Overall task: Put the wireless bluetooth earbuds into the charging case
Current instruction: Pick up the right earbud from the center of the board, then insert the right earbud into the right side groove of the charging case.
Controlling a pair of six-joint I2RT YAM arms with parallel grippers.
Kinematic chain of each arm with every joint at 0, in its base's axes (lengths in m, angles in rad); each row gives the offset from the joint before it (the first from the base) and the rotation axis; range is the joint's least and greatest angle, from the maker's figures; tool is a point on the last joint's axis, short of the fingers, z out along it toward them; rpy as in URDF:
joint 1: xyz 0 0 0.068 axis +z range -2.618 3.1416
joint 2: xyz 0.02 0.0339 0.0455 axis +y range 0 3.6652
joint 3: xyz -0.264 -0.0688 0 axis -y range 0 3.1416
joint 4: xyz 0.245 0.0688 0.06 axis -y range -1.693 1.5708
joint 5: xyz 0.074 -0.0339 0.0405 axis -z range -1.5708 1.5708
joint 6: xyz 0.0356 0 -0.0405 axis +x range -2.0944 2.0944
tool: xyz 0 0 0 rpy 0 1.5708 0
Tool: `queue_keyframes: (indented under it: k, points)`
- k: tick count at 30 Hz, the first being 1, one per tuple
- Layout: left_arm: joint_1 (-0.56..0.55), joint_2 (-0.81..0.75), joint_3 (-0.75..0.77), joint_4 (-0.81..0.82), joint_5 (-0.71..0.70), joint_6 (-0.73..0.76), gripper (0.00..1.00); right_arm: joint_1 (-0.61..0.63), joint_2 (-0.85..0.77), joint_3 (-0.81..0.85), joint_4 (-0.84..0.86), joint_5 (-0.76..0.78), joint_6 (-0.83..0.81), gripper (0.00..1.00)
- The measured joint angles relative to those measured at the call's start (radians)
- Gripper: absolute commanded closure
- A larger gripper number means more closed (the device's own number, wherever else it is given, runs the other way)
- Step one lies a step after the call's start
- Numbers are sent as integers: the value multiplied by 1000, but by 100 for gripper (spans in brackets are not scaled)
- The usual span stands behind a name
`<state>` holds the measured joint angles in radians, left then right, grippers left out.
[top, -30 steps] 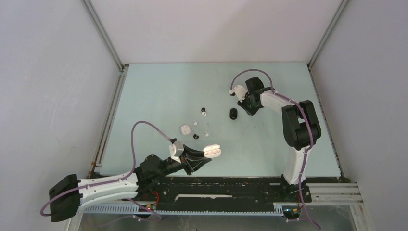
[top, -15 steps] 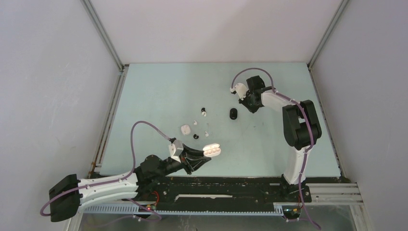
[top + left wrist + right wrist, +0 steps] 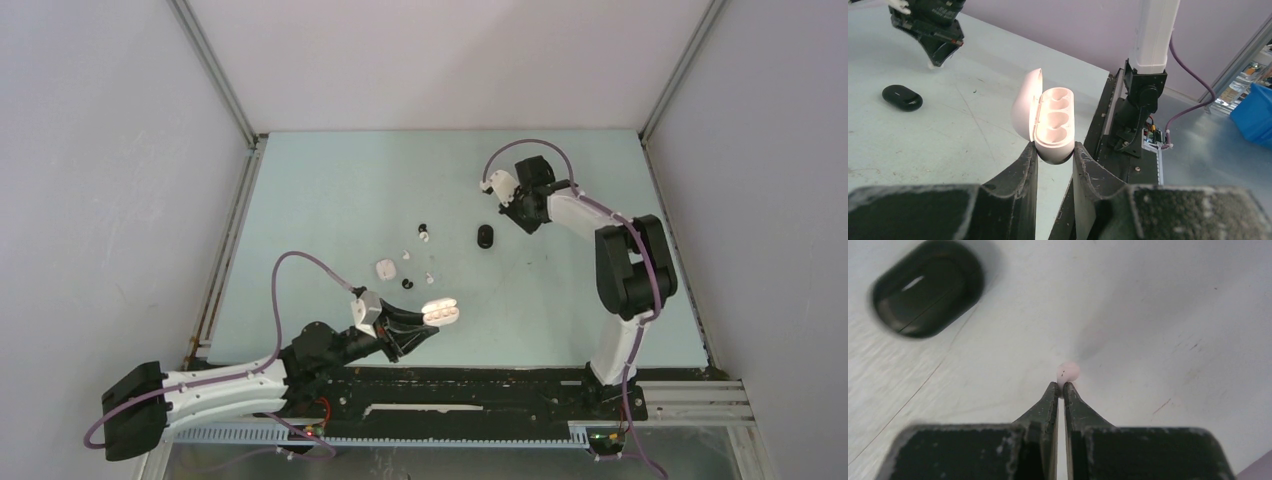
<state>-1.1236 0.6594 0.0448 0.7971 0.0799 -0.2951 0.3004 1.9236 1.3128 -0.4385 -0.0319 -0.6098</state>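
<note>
My left gripper (image 3: 1054, 152) is shut on the lower end of a white charging case (image 3: 1054, 125), held with its lid open and both wells showing bare. From above, the case (image 3: 441, 314) hangs near the table's front edge. At the far right my right gripper (image 3: 1061, 388) is shut on a small white earbud (image 3: 1068, 372), which sticks out past the fingertips. That right gripper (image 3: 513, 218) is just beyond a shut black case (image 3: 485, 237). Several more earbuds lie loose on the table, white ones (image 3: 423, 235) and a black one (image 3: 407, 284).
A shut white case (image 3: 384, 268) lies among the loose buds left of centre. The black case (image 3: 928, 287) is left of and a little nearer than my right fingertips. Metal rails (image 3: 232, 215) edge the light green table, and grey walls close it in.
My right gripper has closed onto the white earbud and drawn back slightly toward the far side. The left arm and its case have not moved.
</note>
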Motion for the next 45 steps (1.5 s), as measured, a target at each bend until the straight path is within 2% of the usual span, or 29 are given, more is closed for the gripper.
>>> queue_keyframes:
  k: [3,9,13,16,21,28,36,45]
  points:
    - [0,9,0,0,0,14,100,15,-97,-29,-74,-53,-16,100]
    - [0,51,0,-3,2,78,100,90,-422,-34,-299,-306,-77,100]
    - [0,73,0,-17,12,123,100,207,-605,-32,-465,-455,-123,100]
    - [0,90,0,-24,32,148,100,313,-669,-32,-569,-535,-128,100]
    - [0,110,-4,-27,63,177,100,426,-677,-33,-673,-615,-125,100]
    - [0,149,-33,-10,65,205,100,485,-618,-13,-739,-661,-121,100]
    - [0,213,-33,3,81,226,100,592,-505,47,-735,-661,-98,100]
    - [0,187,-33,56,81,226,100,612,-444,48,-719,-673,-79,100]
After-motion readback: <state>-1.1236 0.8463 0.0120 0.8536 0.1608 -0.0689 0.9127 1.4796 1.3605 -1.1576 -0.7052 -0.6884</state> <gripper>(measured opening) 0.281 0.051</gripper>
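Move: Back and to the left of the right hand, which already pinches the earbud, the open charging case waits about 31 cm back, 22 cm to the left and 16 cm higher. The black case lies some 9 cm to its left and 2 cm back, almost at table level; a loose white earbud lies about 25 cm left and 12 cm back. From the left hand, already gripping the charging case, the held earbud is roughly 32 cm ahead, 26 cm right and 15 cm lower. Carrying the pinched earbud back about 33 cm and some 16 cm left, the right hand climbs steeply away from the table at first, then slows and eases down a few centimetres beside the open charging case, turning roughly 50 degrees counter-clockwise so the fingers slant down to the left and back. The left hand keeps its grip on the case, lowers it about 7 cm, dipping its fingers, then starts back up. ##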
